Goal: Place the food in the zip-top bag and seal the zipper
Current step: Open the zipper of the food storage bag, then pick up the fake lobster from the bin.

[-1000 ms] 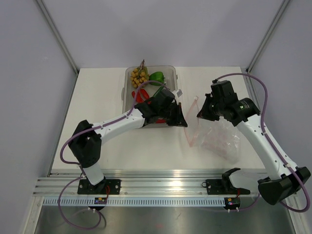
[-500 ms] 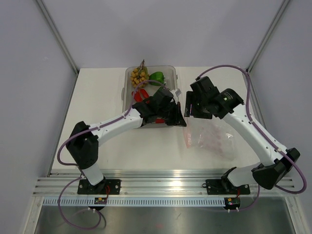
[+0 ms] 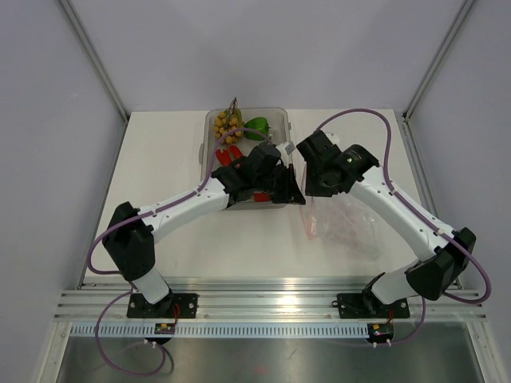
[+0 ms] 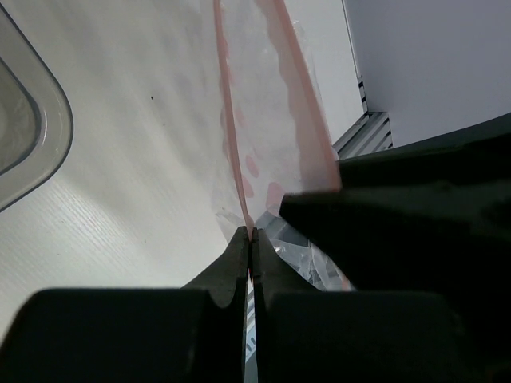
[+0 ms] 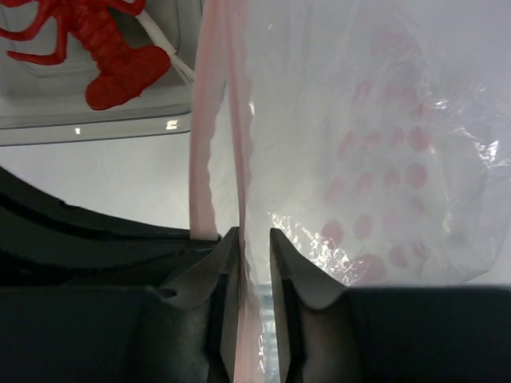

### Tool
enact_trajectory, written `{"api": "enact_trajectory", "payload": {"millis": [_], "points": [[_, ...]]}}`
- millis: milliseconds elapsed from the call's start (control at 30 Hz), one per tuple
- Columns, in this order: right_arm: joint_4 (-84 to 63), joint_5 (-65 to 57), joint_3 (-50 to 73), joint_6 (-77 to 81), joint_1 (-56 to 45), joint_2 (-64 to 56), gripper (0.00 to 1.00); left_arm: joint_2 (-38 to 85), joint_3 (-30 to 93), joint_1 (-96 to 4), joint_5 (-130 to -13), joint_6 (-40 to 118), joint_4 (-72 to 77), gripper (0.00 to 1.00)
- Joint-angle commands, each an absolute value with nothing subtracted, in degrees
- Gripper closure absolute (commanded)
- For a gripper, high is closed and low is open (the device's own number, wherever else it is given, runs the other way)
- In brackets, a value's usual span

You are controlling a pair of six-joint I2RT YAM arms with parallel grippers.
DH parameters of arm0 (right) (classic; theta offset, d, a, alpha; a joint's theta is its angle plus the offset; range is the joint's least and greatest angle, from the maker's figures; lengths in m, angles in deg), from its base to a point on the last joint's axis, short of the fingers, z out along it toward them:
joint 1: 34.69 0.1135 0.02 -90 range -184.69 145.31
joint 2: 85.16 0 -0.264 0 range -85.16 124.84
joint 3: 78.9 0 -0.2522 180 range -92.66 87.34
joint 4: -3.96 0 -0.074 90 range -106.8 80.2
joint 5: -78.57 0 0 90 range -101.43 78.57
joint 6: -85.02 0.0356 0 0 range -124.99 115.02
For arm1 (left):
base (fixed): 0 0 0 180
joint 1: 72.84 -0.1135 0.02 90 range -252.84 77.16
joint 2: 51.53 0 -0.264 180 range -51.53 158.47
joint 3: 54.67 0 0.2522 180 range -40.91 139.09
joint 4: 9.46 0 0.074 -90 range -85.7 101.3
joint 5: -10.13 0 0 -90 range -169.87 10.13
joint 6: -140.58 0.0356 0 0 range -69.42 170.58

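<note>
The clear zip-top bag (image 3: 349,226) lies on the table right of centre, its pink-red zipper strip (image 3: 309,227) facing left. My left gripper (image 3: 289,191) is shut on one pink strip (image 4: 230,120) of the mouth. My right gripper (image 3: 310,185) sits close beside it; its jaws stand a narrow gap apart around the other strip (image 5: 239,120), which lies against one finger. The red lobster (image 3: 230,155), green pepper (image 3: 256,126) and yellow balls (image 3: 227,124) with thin stalks (image 3: 234,104) lie in the tray. The lobster (image 5: 104,48) also shows in the right wrist view.
The rigid clear tray (image 3: 281,120) stands at the back centre, just left of both grippers; its corner (image 4: 36,120) shows in the left wrist view. The metal rail (image 3: 263,303) runs along the near table edge.
My right gripper has shifted slightly left beside my left gripper. The bag's lifted mouth has come left with it. The left arm has barely moved.
</note>
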State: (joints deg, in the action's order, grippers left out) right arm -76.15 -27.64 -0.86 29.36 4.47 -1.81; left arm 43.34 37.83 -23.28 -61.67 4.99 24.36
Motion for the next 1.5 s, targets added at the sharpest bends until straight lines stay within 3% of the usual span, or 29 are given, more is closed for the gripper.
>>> {"api": "enact_trajectory", "payload": {"millis": [0, 33, 67, 433, 533, 567, 633, 700, 767, 1000, 1167, 1467], "points": [[-77.12, -33.22, -0.28, 30.78, 4.95, -1.75, 0.84, 40.32, 37.93, -23.09, -61.32, 5.31, 22.58, 1.0], [-77.91, -35.23, -0.28, 31.48, 4.95, -1.92, 0.97, 40.32, 37.67, -23.18, -61.67, 5.75, 22.76, 1.0], [-78.0, -36.21, -0.2, 31.75, 4.95, -2.71, 1.0, 40.32, 37.75, -23.18, -61.94, 6.45, 23.63, 1.0], [-72.48, -40.17, 0.6, 34.03, 4.95, -4.57, 1.0, 44.01, 42.05, -27.83, -62.03, 18.14, 31.72, 0.97], [-74.64, -43.42, -2.29, 35.0, 4.78, -2.72, 1.0, 43.75, 45.04, -28.45, -64.74, 20.95, 36.28, 0.85], [-75.01, -43.69, -3.09, 34.92, 4.43, -1.58, 1.0, 42.79, 45.22, -29.15, -65.27, 21.91, 37.69, 0.71], [-74.4, -43.52, -4.14, 34.31, 3.99, -0.61, 1.0, 41.38, 44.26, -30.29, -65.19, 22.36, 38.31, 0.58], [-74.14, -43.25, -4.85, 34.13, 3.72, 0.18, 1.0, 38.93, 42.77, -32.3, -64.49, 22.36, 38.67, 0.38], [-73.52, -42.9, -5.2, 34.13, 3.63, 1.41, 1.0, 36.82, 41.62, -34.68, -64.31, 21.84, 38.67, 0.32], [-71.5, -40.53, -5.56, 33.43, 3.63, 3.17, 1.0, 30.39, 37.32, -44.78, -65.97, 19.12, 38.58, 0.27], [-69.83, -39.56, -5.12, 32.37, 3.55, 2.21, 1.0, 38.02, 38.8, -53.75, -72.82, 13.42, 41.57, 0.27], [-68.51, -37.28, -5.2, 30.52, 3.55, 0.27, 1.0, 47.52, 39.41, -54.12, -84.52, 3.91, 33.04, 0.28]]}}
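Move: Out ahead of the left hand, in the tray, the lobster's middle lies about 18 cm forward, 16 cm to its left and some 18 cm below; the green onions are 8 cm farther out than the lobster and 5 cm to the lobster's right. The left fingers are shut on the bag's left zipper strip. For the right hand, the right strip already sits between its half-closed fingers, while the left strip is about 3 cm to the left and level fore and aft. Pinching the right zipper strip, the right fingers shut fully; that hand eases right, then carries the strip about 5 cm forward. The left hand first draws its strip left and forward, opens wide to let go, then sweeps left and forward, arching up before dipping, to hang over the lobster about 24 cm left of its start, turned some 40 degrees counter-clockwise. ##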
